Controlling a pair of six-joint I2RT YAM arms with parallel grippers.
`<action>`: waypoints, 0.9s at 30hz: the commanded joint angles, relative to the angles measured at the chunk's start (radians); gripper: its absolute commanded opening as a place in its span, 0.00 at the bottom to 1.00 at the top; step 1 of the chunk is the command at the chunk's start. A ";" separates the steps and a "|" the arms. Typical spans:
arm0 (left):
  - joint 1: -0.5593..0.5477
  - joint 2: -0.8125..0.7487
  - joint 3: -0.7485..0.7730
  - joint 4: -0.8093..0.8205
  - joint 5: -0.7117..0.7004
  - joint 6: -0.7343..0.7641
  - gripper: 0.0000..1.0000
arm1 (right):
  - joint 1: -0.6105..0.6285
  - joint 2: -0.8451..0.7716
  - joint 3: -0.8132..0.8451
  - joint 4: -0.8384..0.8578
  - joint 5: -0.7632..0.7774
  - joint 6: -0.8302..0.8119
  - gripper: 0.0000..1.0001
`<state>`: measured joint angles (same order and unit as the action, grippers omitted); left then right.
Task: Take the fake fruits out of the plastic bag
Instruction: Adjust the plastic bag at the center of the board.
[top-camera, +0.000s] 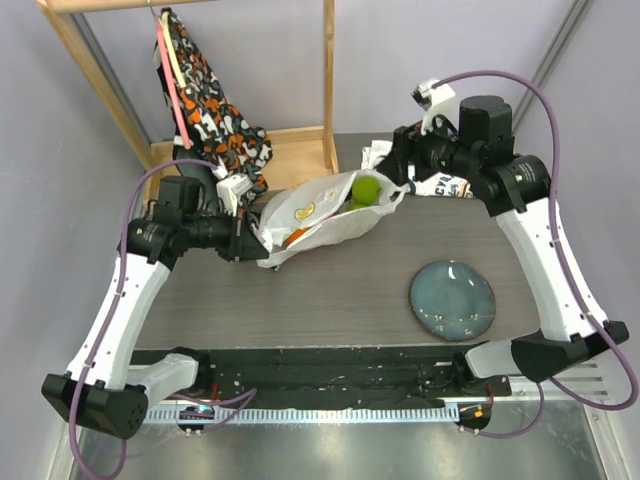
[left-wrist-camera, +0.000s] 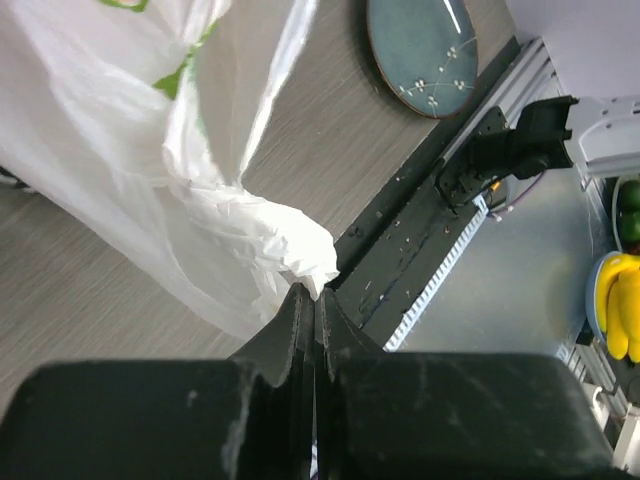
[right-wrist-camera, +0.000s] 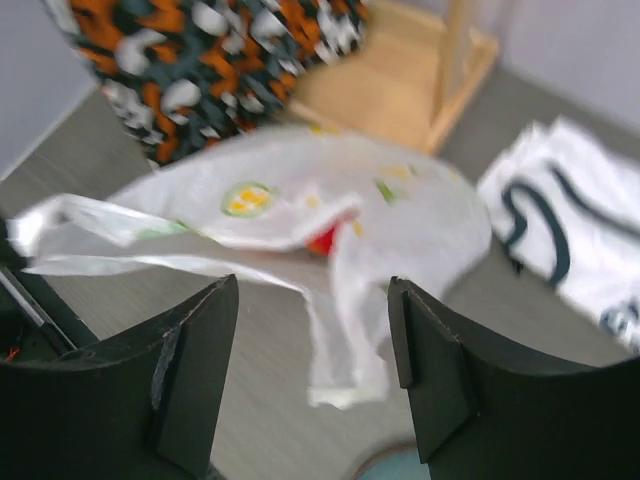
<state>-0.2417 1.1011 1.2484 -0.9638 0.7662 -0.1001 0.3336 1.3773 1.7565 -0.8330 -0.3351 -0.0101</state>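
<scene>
The plastic bag (top-camera: 325, 213) lies crumpled at the back middle of the table, its mouth facing right. A green apple (top-camera: 366, 188) shows in the mouth, and a red-orange fruit (top-camera: 298, 237) shows through the film near the left end. My left gripper (top-camera: 252, 238) is shut on the bag's left edge; the left wrist view shows white film (left-wrist-camera: 300, 245) bunched at the closed fingertips (left-wrist-camera: 296, 300). My right gripper (top-camera: 392, 168) hangs open above the bag's right end. In its wrist view a loose handle strip (right-wrist-camera: 345, 345) lies between the spread fingers, untouched, with a red fruit (right-wrist-camera: 325, 240) beyond.
A blue-green plate (top-camera: 452, 299) sits at the front right of the table. A folded white shirt with dark trim (top-camera: 440, 183) lies at the back right. A wooden rack (top-camera: 300, 150) with a patterned cloth (top-camera: 215, 120) stands behind the bag.
</scene>
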 joint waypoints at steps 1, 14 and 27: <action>0.028 -0.037 -0.061 0.100 -0.073 -0.094 0.00 | 0.166 0.006 0.121 0.002 -0.025 -0.151 0.69; 0.116 -0.038 -0.064 0.175 -0.057 -0.236 0.00 | 0.349 0.235 -0.022 0.057 0.005 -0.284 0.16; 0.206 -0.182 -0.152 0.088 -0.059 -0.117 0.00 | 0.357 0.217 -0.350 0.166 0.368 -0.263 0.01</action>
<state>-0.0425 0.9737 1.0969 -0.8173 0.6998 -0.3233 0.6865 1.7008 1.4971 -0.7410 -0.1608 -0.3012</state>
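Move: The plastic bag's middle lies about 16 cm to the right hand's left, 3 cm ahead and 24 cm below, its green fruit nearer: 5 cm left, 6 cm ahead, 19 cm below. The white cloth lies some 20 cm ahead, 11 cm right; the plate 18 cm back, 17 cm right, both about 27 cm down. From the left hand, already pinching a corner, the bag's middle is 11 cm ahead, 18 cm right, 9 cm below. Right hand drops about 22 cm and leftward onto the bag, fingers closing; left keeps its corner, easing left. ##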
